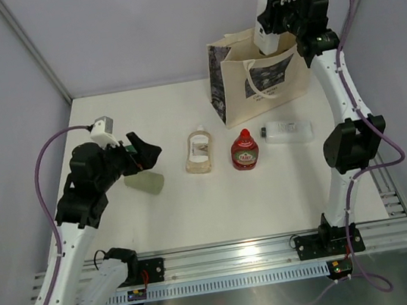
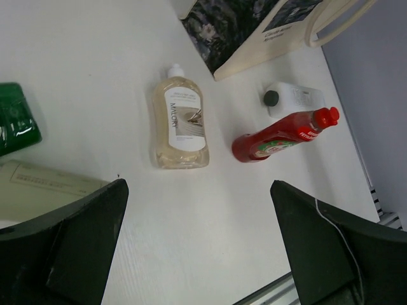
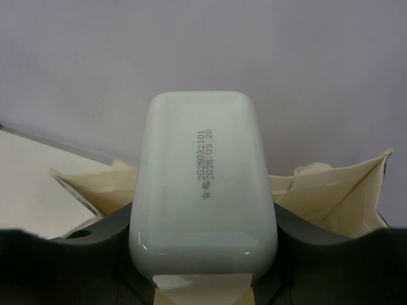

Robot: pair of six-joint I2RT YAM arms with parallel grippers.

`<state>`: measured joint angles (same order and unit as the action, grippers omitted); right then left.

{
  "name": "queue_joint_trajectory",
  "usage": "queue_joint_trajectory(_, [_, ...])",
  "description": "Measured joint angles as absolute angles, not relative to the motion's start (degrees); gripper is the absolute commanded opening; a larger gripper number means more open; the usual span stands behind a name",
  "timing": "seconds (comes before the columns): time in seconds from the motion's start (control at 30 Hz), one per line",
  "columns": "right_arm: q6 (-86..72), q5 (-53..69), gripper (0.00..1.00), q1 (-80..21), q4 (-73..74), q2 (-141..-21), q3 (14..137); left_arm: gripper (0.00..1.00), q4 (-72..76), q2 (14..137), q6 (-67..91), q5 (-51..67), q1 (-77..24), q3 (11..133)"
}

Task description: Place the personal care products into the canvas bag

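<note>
My right gripper (image 1: 281,20) is shut on a white bottle (image 1: 265,33), held bottom-up over the open mouth of the canvas bag (image 1: 254,83). The right wrist view shows the white bottle (image 3: 203,184) between the fingers with the canvas bag (image 3: 337,190) behind it. On the table lie a peach flask (image 1: 200,151) and a clear bottle (image 1: 287,131), and a tall red bottle (image 1: 245,150) stands upright between them. My left gripper (image 1: 142,152) hangs open and empty beside a pale-green bottle (image 1: 145,182). The left wrist view also catches a green bottle (image 2: 16,124) at its left edge.
Grey walls close in the white table at the back and sides. A metal rail (image 1: 227,256) carrying both arm bases runs along the near edge. The bag stands at the back right, near the wall.
</note>
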<state>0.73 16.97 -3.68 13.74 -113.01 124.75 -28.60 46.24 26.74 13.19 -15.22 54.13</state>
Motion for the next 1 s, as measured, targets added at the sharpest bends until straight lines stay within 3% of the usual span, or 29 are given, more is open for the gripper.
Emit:
queue_joint_trajectory(0.33, [25.4,25.1,0.00,-3.6,11.4,-118.5,114.1,0.99,-29.6,45.2,26.9,9.3,-15.0,51.1])
queue_joint_trajectory(0.4, [28.6,28.1,0.06,-3.6,12.4,-119.6,113.8,0.99,-28.7,46.3,27.1,10.1,-15.0,50.1])
queue_joint_trajectory(0.43, [29.8,29.1,0.10,-3.6,13.0,-120.1,113.8,0.99,-28.3,47.1,27.3,10.5,-15.0,49.7])
queue_joint_trajectory(0.5, [31.9,30.1,0.35,-3.6,13.5,-120.8,113.8,0.99,-26.7,49.3,27.7,11.6,-15.1,48.6])
queue_joint_trajectory(0.57, [33.7,30.1,0.42,-3.6,14.0,-121.6,114.0,0.99,-25.5,51.9,28.3,12.2,-15.6,47.9])
queue_joint_trajectory(0.6, [34.2,30.1,0.61,-3.6,14.7,-122.1,114.5,0.99,-24.9,53.4,28.4,12.3,-16.2,47.6])
queue_joint_trajectory(0.67, [34.7,30.1,0.77,-3.5,16.8,-123.9,117.0,0.99,-23.5,56.6,28.5,12.5,-18.0,47.5])
queue_joint_trajectory(0.83, [33.5,30.1,0.94,-2.4,20.1,-126.6,125.6,0.99,-22.0,66.4,28.3,12.1,-22.8,49.4])
queue_joint_trajectory(1.0, [32.5,31.4,1.00,-0.4,23.9,-126.2,131.2,0.99,-21.0,77.8,27.4,10.7,-25.2,54.5])
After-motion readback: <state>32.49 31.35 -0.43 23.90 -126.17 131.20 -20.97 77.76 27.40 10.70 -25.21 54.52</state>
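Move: The bag that the right hand's white bottle is going to has its middle about 28 cm below this hand and 5 cm back, with no sideways offset. The clear bottle lying on its side stands 21 cm back and 5 right, the red bottle 29 back and 12 left. From the left hand, the tan Malory bottle lies roughly 10 cm ahead, 12 right and 25 below; the pale green bottle is 3 ahead and 7 left, the red bottle 4 ahead and 28 right. Down into the bag's mouth goes the right hand, about 17 cm, rolling its left side down and swinging somewhat counter-clockwise; there its fingers open wide, let go of the white bottle, and the hand backs up 6 cm empty. Meanwhile the left hand, fingers still wide open, sinks some 14 cm while moving right and forward towards the Malory bottle, tipping its fingers down. ##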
